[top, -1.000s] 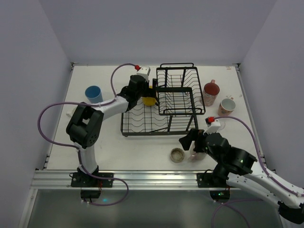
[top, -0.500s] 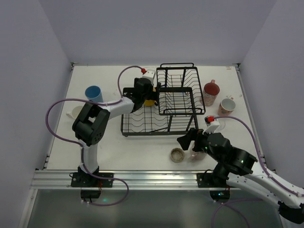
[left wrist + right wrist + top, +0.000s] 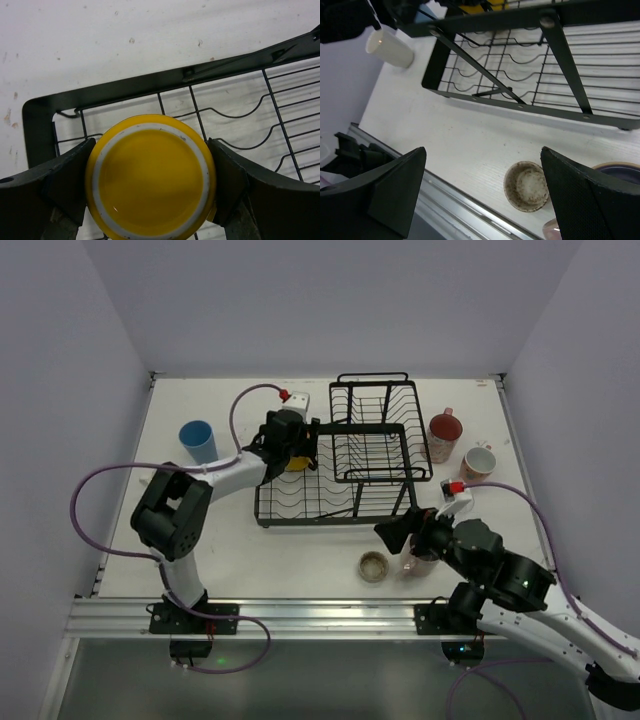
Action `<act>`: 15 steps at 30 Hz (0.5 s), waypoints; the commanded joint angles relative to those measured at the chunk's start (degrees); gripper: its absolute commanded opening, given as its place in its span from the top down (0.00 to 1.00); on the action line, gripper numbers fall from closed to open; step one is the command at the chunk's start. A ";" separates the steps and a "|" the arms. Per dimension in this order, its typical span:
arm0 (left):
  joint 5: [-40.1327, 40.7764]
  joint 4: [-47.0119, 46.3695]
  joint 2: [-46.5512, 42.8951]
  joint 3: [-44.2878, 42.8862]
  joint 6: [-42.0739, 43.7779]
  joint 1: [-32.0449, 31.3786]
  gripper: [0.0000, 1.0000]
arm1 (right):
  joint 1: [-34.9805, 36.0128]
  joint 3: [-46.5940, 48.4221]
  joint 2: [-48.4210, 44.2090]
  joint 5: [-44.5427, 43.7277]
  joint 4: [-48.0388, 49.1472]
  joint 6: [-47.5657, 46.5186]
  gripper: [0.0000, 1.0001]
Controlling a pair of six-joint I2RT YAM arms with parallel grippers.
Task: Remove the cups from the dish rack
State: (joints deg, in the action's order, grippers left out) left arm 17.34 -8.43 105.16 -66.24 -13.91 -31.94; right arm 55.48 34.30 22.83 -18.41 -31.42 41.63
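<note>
The black wire dish rack (image 3: 330, 521) stands mid-table, its raised basket (image 3: 380, 435) at the right. A yellow cup (image 3: 150, 175) sits upside down in the flat tray's far-left corner (image 3: 125, 87). My left gripper (image 3: 297, 447) spans it, with a finger pad (image 3: 70, 175) pressed against each side. My right gripper (image 3: 482, 175) hangs open over the table in front of the rack, above a small speckled cup (image 3: 526, 186). Next to it is a purple-inside mug (image 3: 620, 170), partly hidden in the top view by the right arm.
A blue tumbler (image 3: 198, 440) stands left of the rack. A reddish mug (image 3: 444, 435) and a white mug (image 3: 477, 463) stand to its right. A white cup (image 3: 390, 47) shows at the left in the right wrist view. The metal rail (image 3: 300, 615) lines the near table edge.
The left gripper's jaws have closed in on the yellow cup, and the wrist has shifted a little left. The right arm has risen a little.
</note>
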 commanded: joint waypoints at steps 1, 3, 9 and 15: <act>0.06 -4.14 -9.70 2.16 -1.99 1.18 0.91 | 0.24 4.80 0.28 1.71 5.13 -2.60 0.01; -0.99 -4.32 -14.01 4.00 -3.31 1.53 0.95 | 0.24 5.85 1.25 2.76 7.50 -2.95 0.01; -4.14 -3.26 -28.68 10.49 -9.19 3.73 1.00 | 0.24 8.58 5.98 10.23 17.42 -3.22 0.01; -11.80 -4.14 -48.01 18.23 -15.26 4.78 1.00 | 1.29 12.97 13.19 15.16 30.42 -1.73 0.03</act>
State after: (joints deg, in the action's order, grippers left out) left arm 10.94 -6.55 65.30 -50.54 -23.73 -27.49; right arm 55.92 43.13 33.10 -7.49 -13.41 39.83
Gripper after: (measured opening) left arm 0.851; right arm 0.981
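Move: The yellow mug is already between the left fingers, low in the far-left part of the rack. From that hand the blue cup stands about 23 cm left and 7 cm farther out, the white mug some 31 cm left and 3 cm back, both about 4 cm lower. The yellow mug lies roughly 26 cm ahead, 21 cm left and 10 cm below the empty right hand; 15 cm beneath that hand are the small cup, 2 cm ahead and 3 cm left, and the purple-lined mug, 2 cm ahead and 7 cm right. The yellow mug, still pinched between the left fingers, is drawn up out of the rack by about 17 cm, and back and to the left as well, faster as it goes, while that wrist tips its fingers upward and dips its left side, some 25 degrees in all. The open right hand climbs about 10 cm off the set-down cups and swings left, turning counter-clockwise and tipping up. ##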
